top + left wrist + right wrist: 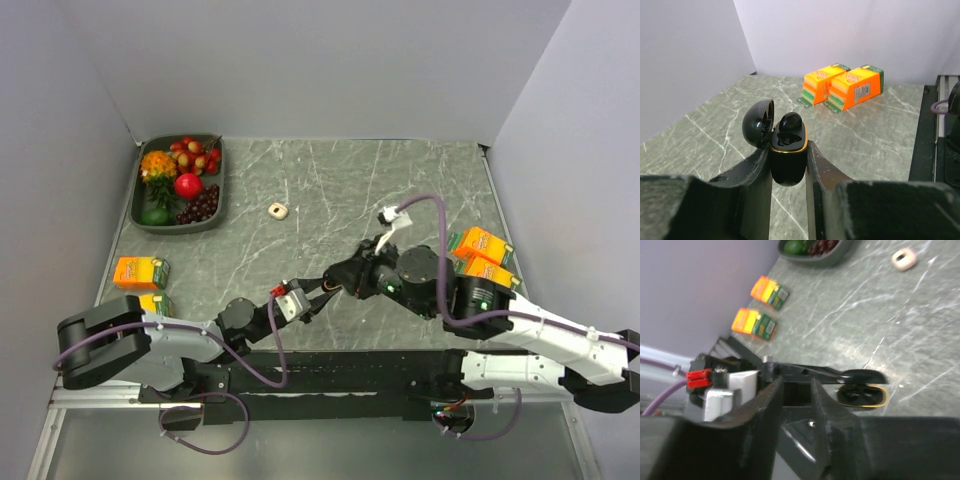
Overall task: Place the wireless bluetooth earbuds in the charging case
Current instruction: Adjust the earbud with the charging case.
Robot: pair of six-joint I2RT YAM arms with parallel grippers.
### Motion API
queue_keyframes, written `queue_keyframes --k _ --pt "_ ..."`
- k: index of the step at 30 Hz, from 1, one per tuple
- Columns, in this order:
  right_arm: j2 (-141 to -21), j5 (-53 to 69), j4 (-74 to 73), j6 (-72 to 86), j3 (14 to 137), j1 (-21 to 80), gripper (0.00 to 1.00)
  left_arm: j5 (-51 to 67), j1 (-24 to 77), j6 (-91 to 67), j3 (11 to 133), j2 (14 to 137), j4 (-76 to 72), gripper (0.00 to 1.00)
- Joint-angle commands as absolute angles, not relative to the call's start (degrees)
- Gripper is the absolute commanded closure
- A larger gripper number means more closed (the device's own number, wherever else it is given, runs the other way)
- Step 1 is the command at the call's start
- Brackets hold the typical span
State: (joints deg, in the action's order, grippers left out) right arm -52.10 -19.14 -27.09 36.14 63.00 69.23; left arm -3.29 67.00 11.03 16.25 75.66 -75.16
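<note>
My left gripper (789, 150) is shut on the charging case (788, 160), a glossy black box with a gold rim, held upright above the table. Its lid (759, 122) is swung open to the left. One black earbud (789, 121) stands proud in the far well. The near well is dark and I cannot tell what it holds. In the right wrist view the open case (861, 394) lies just beyond my right gripper (796, 387), whose jaws stand apart with nothing between them. In the top view the two grippers meet at the table's near middle (335, 283).
Two orange cartons (483, 250) lie at the right and two more (140, 272) at the left. A dark tray (183, 225) of fruit sits at the back left. A beige ring (278, 210) lies mid-table. Grey walls enclose three sides.
</note>
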Motion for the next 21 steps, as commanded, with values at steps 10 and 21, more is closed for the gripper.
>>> queue_keyframes --k 10,21 --pt "-47.2 -25.4 -23.3 24.5 53.9 69.6 1.0 -2.5 67.2 7.6 11.7 66.3 -106.2 0.99" --pt "-48.9 -18.9 -17.9 23.6 52.9 69.9 1.0 -2.1 67.2 7.6 11.3 63.4 -103.2 0.99"
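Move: The open charging case, with one earbud in its far end, lies about 9 cm below the right hand and roughly 1 cm ahead and 1 cm to its left. The right fingers are empty and part open. The left hand already grips this case, the case's middle being about 1 cm to the right of and 1 cm above its hand point. The pink case lies on the table some 23 cm ahead and 13 cm left of the right hand, about 31 cm down. The empty right hand shuts its fingers at once while swinging about 3.5 cm to its right, then sinks to some 5 cm below its start and eases 2.5 cm back left, rolling its left side down about 10 degrees and bringing the closed tips close over the earbud end of the case. Meanwhile the left hand keeps its grip and brings the case about 3 cm up and 3 cm left, slightly back, with a small roll; whether the tips touch the earbud can't be made out. ##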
